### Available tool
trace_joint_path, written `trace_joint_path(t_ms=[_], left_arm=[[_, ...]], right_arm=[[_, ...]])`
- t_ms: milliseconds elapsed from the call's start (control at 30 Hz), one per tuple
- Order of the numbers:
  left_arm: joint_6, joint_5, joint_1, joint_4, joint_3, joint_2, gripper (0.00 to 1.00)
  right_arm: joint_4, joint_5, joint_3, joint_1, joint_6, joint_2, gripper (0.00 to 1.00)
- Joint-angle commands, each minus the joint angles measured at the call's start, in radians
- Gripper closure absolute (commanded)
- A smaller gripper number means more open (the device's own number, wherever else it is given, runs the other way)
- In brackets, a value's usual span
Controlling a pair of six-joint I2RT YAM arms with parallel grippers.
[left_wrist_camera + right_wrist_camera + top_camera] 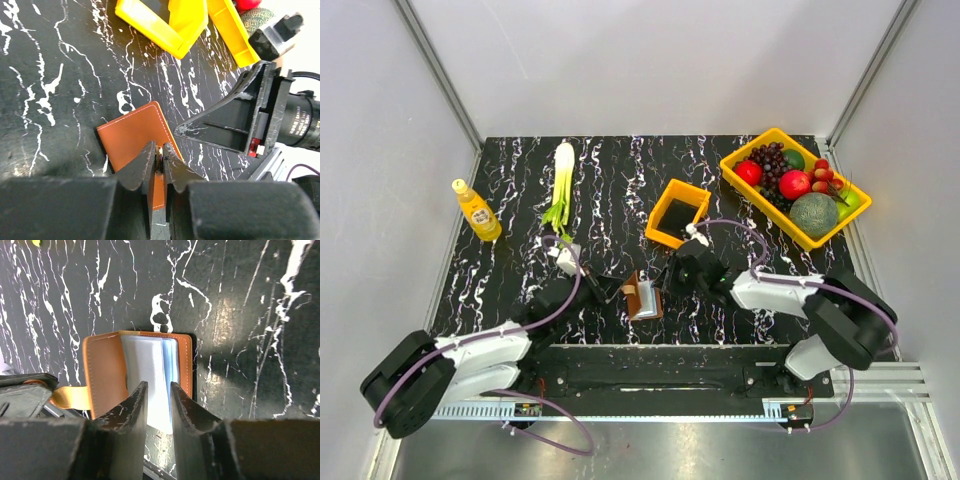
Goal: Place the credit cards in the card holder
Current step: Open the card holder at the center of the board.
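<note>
The brown card holder [642, 298] lies open on the black marbled table between my two grippers. My left gripper [618, 292] is shut on its strap tab. In the left wrist view the fingertips [160, 155] pinch the snap over the brown cover [130, 135]. In the right wrist view the holder [102, 375] is open, with pale white and blue credit cards [147, 365] inside. One card sticks out past its near edge. My right gripper [159, 390] hovers over that card with the jaws a narrow gap apart. It also shows in the top view [668, 283].
A small orange bin [677, 213] stands just behind the holder. A yellow tray [850, 212] of fruit sits at the back right. A leek [561, 185] and a yellow bottle [477, 210] are at the back left. The right arm's gripper body [240, 120] is close beside my left fingers.
</note>
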Motion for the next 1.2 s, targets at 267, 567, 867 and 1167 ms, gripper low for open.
trace_joint_path(t_ms=[267,567,867,1167], left_arm=[[0.008,-0.11,0.017,-0.135,-0.031,-0.125,0.87],[-0.023,-0.211,0.022,-0.389,-0.055,-0.312,0.74],[-0.063,-0.266,0.025,-0.581,-0.034,-0.424,0.55],[-0.023,-0.335,0.025,-0.832,0.097,-0.629,0.2]], right_arm=[[0.099,-0.097,0.133,0.071,-0.046,0.136,0.71],[0.105,-0.143,0.205,0.117,-0.084,0.212,0.7],[-0.001,-0.09,0.334,0.187,-0.11,0.326,0.7],[-0.098,-0.017,0.415,0.203,-0.098,0.435,0.69]])
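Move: The card holder's middle lies roughly 5 cm to the right of the left hand and 2 cm nearer the base, some 4 cm below; that hand already pinches the strap of its half-raised cover. From the right hand the holder is about 4 cm left, 3 cm back and 4 cm below, with the cover some 8 cm left and 2 cm back. The yellow basket stands about 18 cm ahead of the right hand and 4 cm to its right. Leftward together: the right hand, its fingers staying slightly open, sweeps about 12 cm left and slightly back across the cards to the inside of the cover, turning some 20 degrees counter-clockwise and dipping at the end to bear on it near the fold. The left hand draws the pinched strap left and a little down, then spreads its fingers wide to let go while still going left, some 8 cm in all. ##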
